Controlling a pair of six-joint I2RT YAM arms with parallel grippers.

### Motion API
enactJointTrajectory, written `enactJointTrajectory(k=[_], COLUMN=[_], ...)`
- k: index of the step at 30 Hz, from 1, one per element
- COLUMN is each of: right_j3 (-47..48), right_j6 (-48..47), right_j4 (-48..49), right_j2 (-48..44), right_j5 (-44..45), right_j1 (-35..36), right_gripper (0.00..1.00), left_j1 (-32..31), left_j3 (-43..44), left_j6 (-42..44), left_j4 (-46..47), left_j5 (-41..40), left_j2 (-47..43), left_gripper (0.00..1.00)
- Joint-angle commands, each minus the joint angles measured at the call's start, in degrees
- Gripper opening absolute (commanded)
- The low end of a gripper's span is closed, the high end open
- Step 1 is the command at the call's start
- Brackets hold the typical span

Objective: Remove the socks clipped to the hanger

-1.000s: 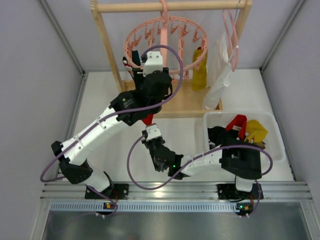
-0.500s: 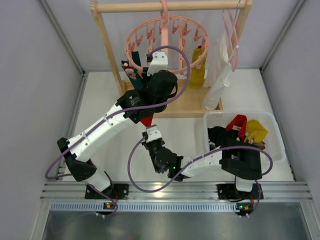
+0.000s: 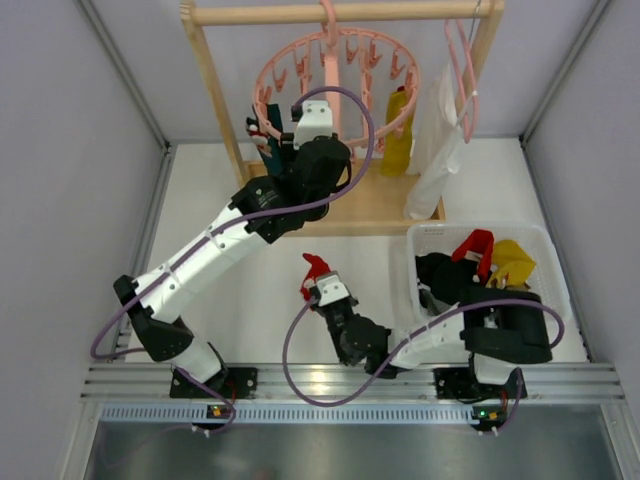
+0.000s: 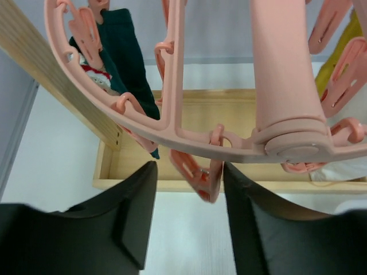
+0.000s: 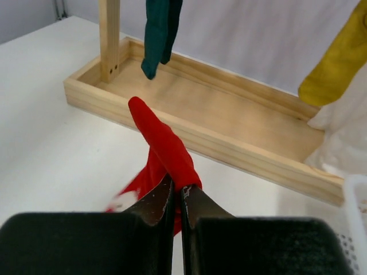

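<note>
The round pink hanger (image 3: pixel 258 88) hangs from the wooden rail, and its hoop (image 4: pixel 172 129) fills the left wrist view. A dark teal sock (image 4: pixel 129 63) is clipped at its left, with a scrap of red-and-white fabric (image 4: pixel 93 71) beside it. A mustard-yellow sock (image 3: pixel 398 135) hangs at its right. My left gripper (image 4: pixel 189 172) is open just under the hoop, with one pink clip peg (image 4: pixel 200 177) between its fingers, touching neither. My right gripper (image 5: pixel 178 186) is shut on a red sock (image 5: pixel 163 146), low over the table (image 3: pixel 314 268) and clear of the hanger.
A white basket (image 3: pixel 548 240) at the right holds red, yellow and dark socks. The wooden rack's base tray (image 3: pixel 380 205) lies under the hanger. A large white cloth (image 3: pixel 435 140) and a thin pink clothes hanger (image 3: pixel 462 70) hang at the rail's right end.
My right gripper has drawn back towards the near edge and slightly right, carrying the red sock out from under the left arm. My left gripper has shifted a little under the hoop.
</note>
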Motion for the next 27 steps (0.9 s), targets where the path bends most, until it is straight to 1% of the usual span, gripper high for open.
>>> enactJointTrajectory(k=[1, 2, 3, 4, 5, 6, 7, 8, 9, 10, 11, 12, 13, 14, 15, 16, 17, 19, 20, 21, 22, 23, 25, 26, 27], right_j3=[-4.8, -6.4, -9.6, -10.8, -12.0, -11.7, -10.9, -7.9, -6.1, -4.9, -4.0, -4.0, -3.7, -2.8, -2.4, -1.9, -0.9, 0.1, 1.1, 1.4, 1.4, 0.9, 0.1, -1.2, -1.7], right_j6=[-5.1, -1.8, 0.5, 2.7, 8.3, 12.0, 21.6, 28.1, 33.2, 38.8, 39.6, 40.1, 40.2, 41.6, 42.4, 42.4, 43.1, 43.8, 44.3, 45.1, 45.1, 45.0, 43.8, 43.4, 43.1], right_j4=[12.9, 7.9, 4.8, 0.4, -10.1, -18.9, -28.1, -37.7, -57.7, -63.8, -68.4, -73.8, -77.0, -79.5, -84.3, -86.4, -87.9, -92.9, -94.8, -96.9, -97.0, -97.4, -96.4, -94.7, -93.8], right_j2=[-12.3, -15.2, -18.3, -24.5, -27.7, -30.9, -37.2, -40.1, -42.5, -46.6, -48.7, -50.8, -54.4, -56.1, -58.6, -59.7, -60.6, -61.6, -61.5, -61.1, -60.7, -60.3, -59.5, -59.4, -59.2], right_j5=[5.5, 5.5, 5.4, 5.3, 5.3, 5.0, 4.3, 3.1, 0.3, -0.7, -0.9, -1.1, -1.4, -1.9, -3.4, -4.2, -5.2, -7.0, -7.8, -9.4, -10.1, -12.8, -16.2, -18.3, -22.4], right_j1=[2.9, 3.1, 3.1, 3.1, 2.7, 2.4, 2.0, 0.2, -1.1, -2.8, -5.1, -5.8, -6.5, -8.5, -10.0, -11.7, -15.2, -18.8, -22.7, -24.5, -26.4, -29.8, -33.2, -37.2, -39.2], right_gripper=[0.00, 0.00, 0.00, 0.00, 0.00, 0.00, 0.00, 0.00, 0.00, 0.00, 0.00, 0.00, 0.00, 0.00, 0.00, 0.00, 0.00, 0.00, 0.00, 0.00, 0.00, 0.00, 0.00, 0.00, 0.00], left_j1=[0.2, 0.2, 0.2, 0.2, 0.2, 0.2, 0.2, 0.2, 0.2, 0.2, 0.3, 0.3, 0.2, 0.2, 0.2, 0.2, 0.2, 0.2, 0.2, 0.2, 0.2, 0.2, 0.3, 0.2, 0.3], left_j3=[-0.8, -1.2, -1.7, -2.4, -2.8, -3.4, -4.8, -5.7, -6.8, -8.0, -10.8, -12.3, -13.8, -15.6, -18.7, -20.5, -22.0, -25.8, -26.8, -28.9, -29.7, -30.5, -31.5, -31.8, -32.0], left_j6=[-3.0, -3.5, -4.2, -4.3, -4.8, -5.2, -5.6, -6.3, -6.5, -6.7, -7.1, -7.3, -7.5, -8.0, -8.3, -8.6, -9.1, -9.2, -9.1, -8.9, -8.8, -8.4, -7.4, -6.4, -5.9], left_j4=[1.7, 1.8, 1.8, 1.7, 1.7, 1.7, 1.7, 1.7, 1.7, 1.7, 1.7, 1.7, 1.7, 1.7, 1.7, 1.7, 1.6, 1.6, 1.4, 1.4, 1.4, 1.4, 1.3, 1.1, 1.0], left_j5=[5.2, 6.1, 6.3, 6.5, 7.1, 7.3, 7.8, 8.7, 9.4, 9.8, 10.0, 9.7, 9.5, 9.1, 8.3, 8.1, 7.8, 7.3, 7.1, 6.9, 6.8, 6.8, 6.0, 5.8, 5.7], left_j2=[-2.8, -3.7, -4.2, -4.4, -5.4, -6.1, -7.7, -8.6, -9.6, -11.8, -12.9, -14.1, -16.5, -17.9, -20.7, -22.1, -23.5, -27.4, -28.6, -31.0, -32.1, -33.1, -34.7, -35.0, -35.3], left_gripper=[0.58, 0.63, 0.71, 0.74, 0.78, 0.86, 0.90, 0.98, 0.98, 0.98, 0.98, 0.98, 0.98, 0.98, 0.98, 0.98, 0.98, 0.98, 0.98, 0.98, 0.98, 0.98, 0.98, 0.98, 0.98])
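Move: The red sock is already free of its clip and pinched in the right fingers. The basket it goes to lies about 37 cm right of that hand, 4 cm farther out and 14 cm lower; in it the other red sock is some 34 cm right and 9 ahead, the yellow sock 42 right and 6 ahead. The left fingers surround the emptied clip; the hanging teal sock is about 9 cm left of them, 8 ahead and somewhat lower. The red sock is swung by the closed right hand some 27 cm to the right, lifted about 9 cm on the way and then sunk by half of that, to come over the basket's left part, while the fingers turn clockwise and tip down about 20 degrees. Meanwhile the left fingers open wide around the bare clip, and that hand draws back from the hanger and then also left, ending some 9 cm each way and slightly lower. ##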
